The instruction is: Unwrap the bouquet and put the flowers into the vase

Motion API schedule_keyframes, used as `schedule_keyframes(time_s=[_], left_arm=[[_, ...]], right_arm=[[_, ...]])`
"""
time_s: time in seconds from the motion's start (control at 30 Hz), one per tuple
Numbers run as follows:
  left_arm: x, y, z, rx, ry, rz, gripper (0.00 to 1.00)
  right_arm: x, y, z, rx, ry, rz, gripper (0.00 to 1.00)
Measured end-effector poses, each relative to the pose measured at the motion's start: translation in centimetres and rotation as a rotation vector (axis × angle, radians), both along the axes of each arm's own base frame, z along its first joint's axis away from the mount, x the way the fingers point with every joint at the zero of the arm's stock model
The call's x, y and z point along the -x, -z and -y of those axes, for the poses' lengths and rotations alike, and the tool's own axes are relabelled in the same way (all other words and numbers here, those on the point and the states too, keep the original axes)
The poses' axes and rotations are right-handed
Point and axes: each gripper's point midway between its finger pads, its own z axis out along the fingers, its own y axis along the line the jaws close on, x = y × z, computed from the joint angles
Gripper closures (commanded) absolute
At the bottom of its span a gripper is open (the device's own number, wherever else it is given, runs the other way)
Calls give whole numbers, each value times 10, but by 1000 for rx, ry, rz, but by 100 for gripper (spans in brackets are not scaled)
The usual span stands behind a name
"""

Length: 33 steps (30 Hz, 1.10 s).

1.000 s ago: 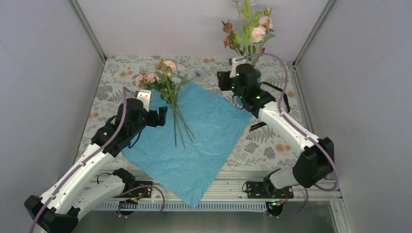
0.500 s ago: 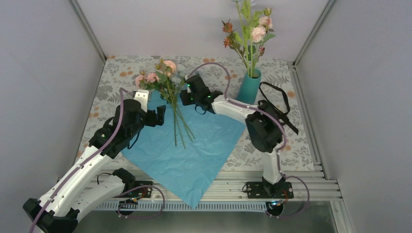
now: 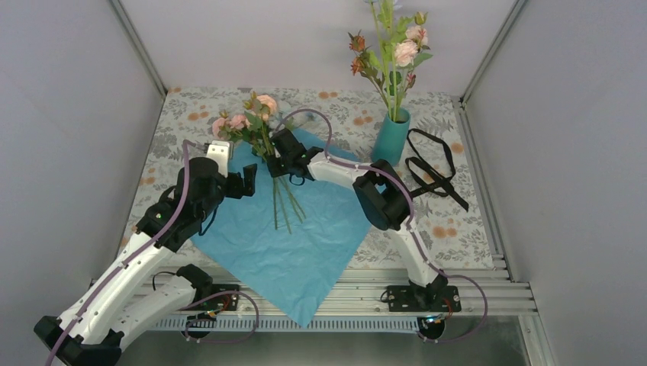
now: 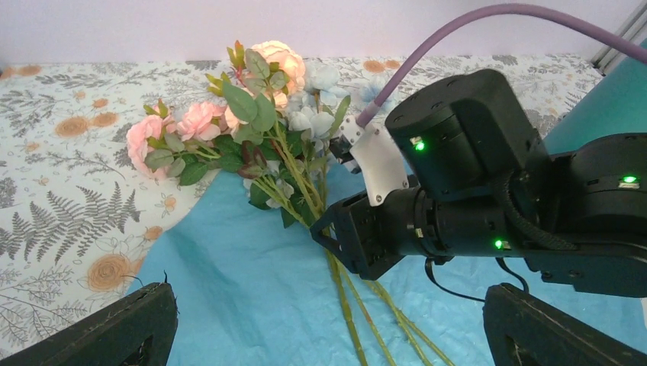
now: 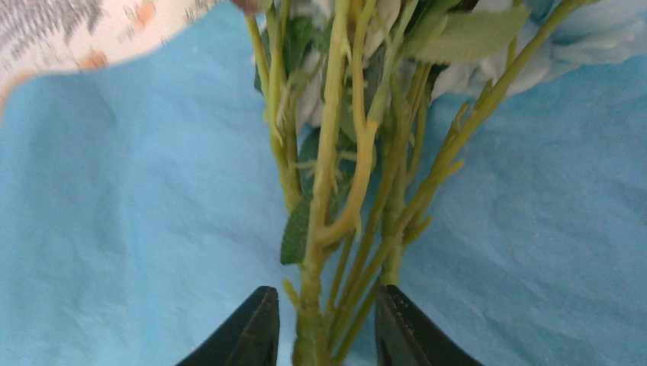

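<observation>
The bouquet lies opened out: its blue paper (image 3: 305,221) is spread flat, and the loose flowers (image 3: 263,126) rest on it with blooms toward the back. My right gripper (image 3: 271,165) reaches in from the right and is closing around the green stems (image 5: 336,191) just below the leaves, one finger (image 5: 397,335) against the bundle. The stems still lie on the paper. My left gripper (image 3: 248,180) hovers wide open to the left of the stems, holding nothing. The teal vase (image 3: 391,139) stands at the back right, holding several flowers (image 3: 397,49).
A black strap (image 3: 435,164) lies on the floral tablecloth right of the vase. The paper's near corner hangs over the table's front rail (image 3: 473,293). Grey walls close in both sides and the back.
My right arm swung left from the vase to the flowers on the paper, and its jaws narrowed onto the stems. The left arm barely moved.
</observation>
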Motion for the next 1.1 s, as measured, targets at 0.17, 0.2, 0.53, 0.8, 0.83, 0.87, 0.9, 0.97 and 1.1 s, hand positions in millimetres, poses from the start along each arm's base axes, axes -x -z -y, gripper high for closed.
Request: schedule_keyframes(time_s=[0.17,0.2,0.53,0.8,0.83,0.87,0.9,0.97,1.1], left_arm=[[-1,2,1,-4,0,-6,0],[-1,3,1,-5,1,-9,0],[-2,5,1,-9,0,-16,0],[-2,5,1,-9,0,-16,0],[-2,5,1,-9,0,-16,0],[-2,5,1,-9,0,-16,0],[-2,5,1,-10,0,-16,0],[-2,5,1,-9,-1,-18,0],[-2,5,1,-8,-2,-18,0]], right_arm=[[4,14,2,21,-7,-31,93],[4,14,2,23,-11,-28,95],[8,-2,11,22,3,-13,96],[13,-56,14,-49,7,42,96],[14,-63,16,-62,7,50,96],[17,-71,18,-77,6,60,96],[20,-78,21,-88,7,65,96],[28,-94,28,-117,5,87,96],[40,-129,43,-168,-2,158,96]])
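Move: The peach rose's stem already lies between the right fingertips, about 1 cm below the hand point. From that hand, the pink roses lie some 11 cm ahead and 10 cm left, and the blue flowers about 12 cm ahead and 3 cm right. The vase stands about 32 cm right, 2 cm ahead, its middle some 7 cm higher. From the left hand, that stem is roughly 15 cm ahead, 6 cm right and 22 cm below. Ease the right gripper down the last centimetre or so and shut its half-open fingers on the peach rose's stem. Keep the pinch and lift away from the blue wrapping, slowly and then faster, about 14 cm up, drawing some 4 cm back and 4 cm right while the fingers tip upward by 10 to 15 degrees. ##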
